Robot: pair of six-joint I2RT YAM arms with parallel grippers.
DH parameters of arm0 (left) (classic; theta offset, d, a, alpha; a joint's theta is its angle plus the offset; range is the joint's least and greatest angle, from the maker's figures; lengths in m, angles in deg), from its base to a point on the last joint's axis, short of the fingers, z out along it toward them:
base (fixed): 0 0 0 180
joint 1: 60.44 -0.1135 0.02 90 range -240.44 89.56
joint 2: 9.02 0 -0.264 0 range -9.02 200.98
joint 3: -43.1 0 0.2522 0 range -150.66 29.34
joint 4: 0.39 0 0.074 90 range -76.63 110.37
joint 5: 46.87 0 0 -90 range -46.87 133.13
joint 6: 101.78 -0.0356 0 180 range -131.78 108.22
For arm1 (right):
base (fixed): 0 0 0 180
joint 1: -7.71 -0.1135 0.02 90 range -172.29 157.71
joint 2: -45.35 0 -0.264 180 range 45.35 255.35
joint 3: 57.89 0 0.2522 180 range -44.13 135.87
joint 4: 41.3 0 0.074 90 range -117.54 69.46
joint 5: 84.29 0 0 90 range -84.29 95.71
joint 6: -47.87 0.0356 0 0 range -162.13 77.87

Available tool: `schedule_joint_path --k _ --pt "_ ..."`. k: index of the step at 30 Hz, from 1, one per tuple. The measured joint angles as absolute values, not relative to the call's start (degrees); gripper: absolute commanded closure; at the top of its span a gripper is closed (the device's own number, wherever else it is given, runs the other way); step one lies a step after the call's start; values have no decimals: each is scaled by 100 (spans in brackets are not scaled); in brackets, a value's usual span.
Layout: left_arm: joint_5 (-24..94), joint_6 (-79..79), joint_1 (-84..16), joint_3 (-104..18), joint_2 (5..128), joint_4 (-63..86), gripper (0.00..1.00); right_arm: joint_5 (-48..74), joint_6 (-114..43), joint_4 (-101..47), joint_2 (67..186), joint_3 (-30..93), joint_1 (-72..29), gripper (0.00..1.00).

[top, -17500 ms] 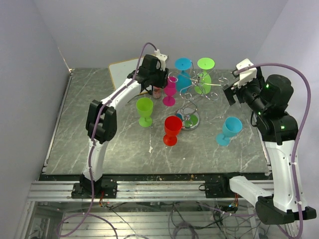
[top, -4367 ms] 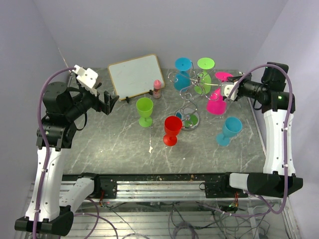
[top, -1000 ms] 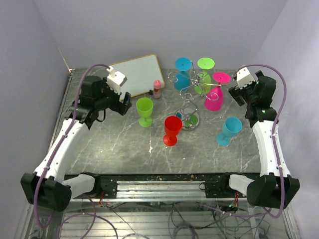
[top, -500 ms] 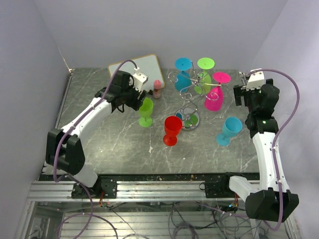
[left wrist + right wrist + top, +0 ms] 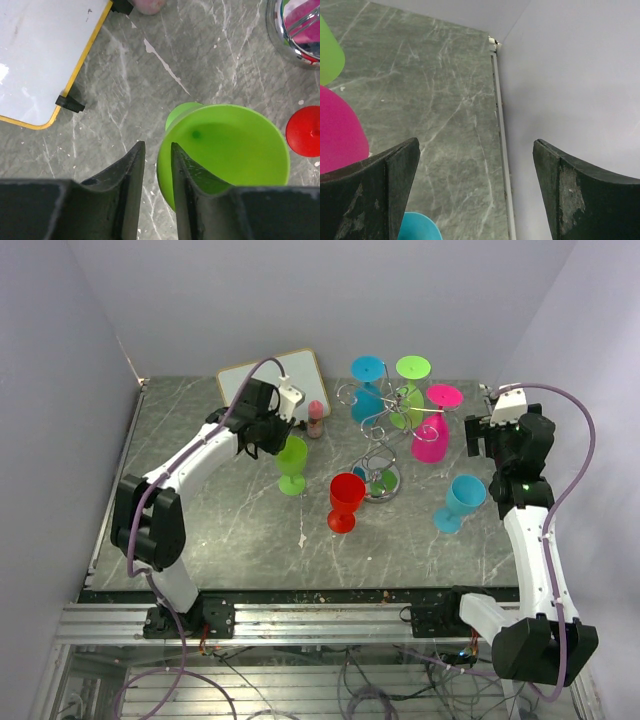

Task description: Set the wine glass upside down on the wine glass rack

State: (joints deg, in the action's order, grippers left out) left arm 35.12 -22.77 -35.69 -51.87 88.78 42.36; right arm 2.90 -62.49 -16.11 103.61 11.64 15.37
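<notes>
An upright green wine glass (image 5: 291,462) stands left of the wine glass rack (image 5: 385,422), a silver wire stand. My left gripper (image 5: 282,443) sits over the glass's near rim. In the left wrist view its jaws (image 5: 157,144) are narrowed astride the rim of the green glass (image 5: 225,145). One finger is inside the bowl, the other outside, and a thin strip of table shows between the outer finger and the wall. My right gripper (image 5: 478,437) hangs wide open at the right of the rack, holding nothing (image 5: 475,150).
Cyan (image 5: 368,370), green (image 5: 412,368) and pink (image 5: 432,435) glasses hang upside down on the rack. A red glass (image 5: 345,500) and a cyan glass (image 5: 460,502) stand upright in front. A white board (image 5: 262,380) and a small pink bottle (image 5: 316,418) stand behind. The table's right edge rail (image 5: 500,125) meets the wall.
My left arm swung in from the left to the green glass and its jaws narrowed around the rim. The right arm drew back slightly and stays open.
</notes>
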Motion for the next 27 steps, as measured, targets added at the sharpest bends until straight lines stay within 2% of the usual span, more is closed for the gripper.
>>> schedule_joint_path --k 4,7,14,27 --pt "3512 -2268 -3558 -5187 8893 4315 76 362 -6220 -1611 10361 1164 1537 4" --pt "3507 -2272 -3554 -5187 8893 4326 92 360 -6220 -1614 10361 1164 1537 3" --pt "3494 -2449 -3552 -5170 8550 4407 93 89 -6159 -1561 10473 1315 1537 0" --pt "3545 -2764 -3700 -4258 6094 4291 93 -197 -6553 -838 10237 1964 1537 0"
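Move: The left hand hangs over the near wall of the green wine glass, one finger either side of the rim; the glass's middle is about 3 cm to the right, 1 cm back and 7 cm below. The red glass stands some 12 cm back and 16 cm right, the pink-capped bottle about 11 cm ahead and 9 cm right, the rack's round base level with the hand, roughly 24 cm right. From the right hand, the green glass lies around 44 cm left, 4 cm ahead and 21 cm lower. The left fingers close and pinch the green glass's rim wall. After this brief hold in place the hand lifts with increasing speed, about 12 cm up while drawing back some 6 cm and to the left, the fingers tipping up by about 20 degrees. The empty right hand, staying wide open, drifts up some 4 cm and slightly back. ##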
